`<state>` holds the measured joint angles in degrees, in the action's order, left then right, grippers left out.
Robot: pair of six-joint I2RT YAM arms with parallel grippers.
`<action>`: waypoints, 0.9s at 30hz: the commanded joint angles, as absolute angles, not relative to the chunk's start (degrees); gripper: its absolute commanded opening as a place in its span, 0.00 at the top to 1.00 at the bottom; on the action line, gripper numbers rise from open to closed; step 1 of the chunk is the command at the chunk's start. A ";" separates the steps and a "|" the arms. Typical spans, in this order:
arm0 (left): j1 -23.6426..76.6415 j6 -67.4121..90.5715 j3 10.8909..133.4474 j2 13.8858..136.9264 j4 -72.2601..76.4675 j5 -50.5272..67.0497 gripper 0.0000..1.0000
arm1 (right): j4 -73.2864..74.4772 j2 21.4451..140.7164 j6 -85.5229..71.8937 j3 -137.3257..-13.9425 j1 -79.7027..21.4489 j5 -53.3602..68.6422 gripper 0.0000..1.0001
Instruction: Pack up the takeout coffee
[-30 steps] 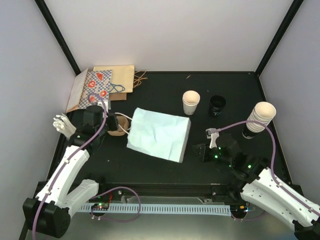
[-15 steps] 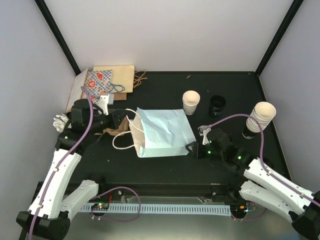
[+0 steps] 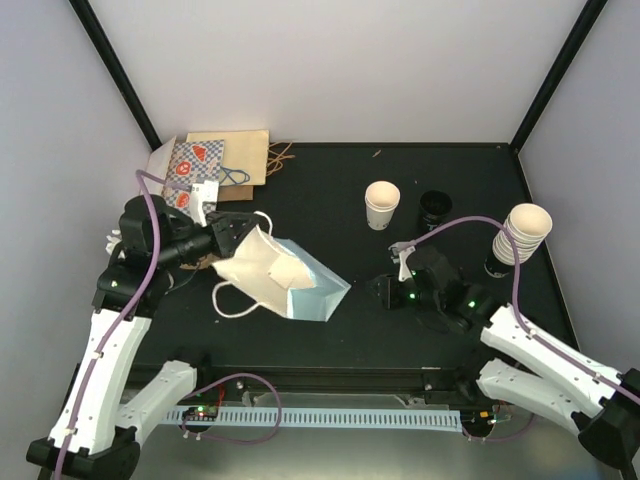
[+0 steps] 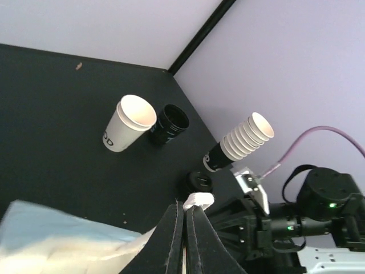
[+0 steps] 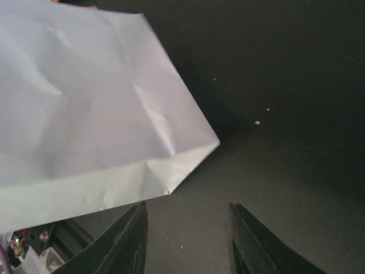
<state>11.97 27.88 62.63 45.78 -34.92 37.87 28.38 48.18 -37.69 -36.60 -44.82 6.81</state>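
Note:
The light blue paper bag (image 3: 318,296) hangs tilted at the left-centre of the table, its cream inside facing up and left. My left gripper (image 3: 232,236) is shut on the bag's white handle (image 4: 201,200), seen pinched between the jaws in the left wrist view, with the bag (image 4: 51,231) below. Two nested takeout coffee cups (image 3: 382,205), cream-white with no lid on them, stand at the back middle (image 4: 128,123). My right gripper (image 3: 385,291) is open just right of the bag's lower corner (image 5: 171,148), with nothing between its fingers (image 5: 136,228).
A black stack (image 3: 434,210) stands right of the cups. A tall stack of white cups (image 3: 522,234) on a black base is at the far right. Flat brown and patterned bags (image 3: 215,160) lie at the back left corner.
The left gripper has lifted the bag by its handle and drawn it left, turning it from flat to tilted with its mouth showing. The right gripper has opened and shifted slightly left.

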 commanded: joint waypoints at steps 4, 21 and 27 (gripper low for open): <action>12.88 32.95 66.38 47.76 -31.12 44.11 0.98 | 23.65 53.21 -36.81 -37.62 -44.71 10.70 0.60; 15.12 35.50 68.68 54.93 -25.33 44.92 0.99 | 19.05 63.13 -35.65 -39.05 -46.86 16.65 0.60; 15.12 35.23 71.37 60.47 -23.19 43.77 0.98 | 20.39 61.44 -34.94 -39.42 -47.90 15.78 0.60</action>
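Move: The bag hangs by its handle from my closed left fingers, its middle about 7 cm right, 5 cm back and some 14 cm below them. From my open right hand it lies about 18 cm left, 1 cm back and 5 cm higher, its near bottom corner much closer. The white cups stand about 24 cm ahead of my right hand and 2 cm right; the black lid 8 cm ahead and 15 cm right. Both are well below it. I bring my right hand, fingers still open, about 5 cm left and down some 4.5 cm towards the bag's bottom corner, then ease up 1 cm, turning the wrist roughly 10 degrees counter-clockwise. My left hand keeps its pinch on the handle and carries the bag right, then forward, some 3.5 cm each way, rising slightly. ##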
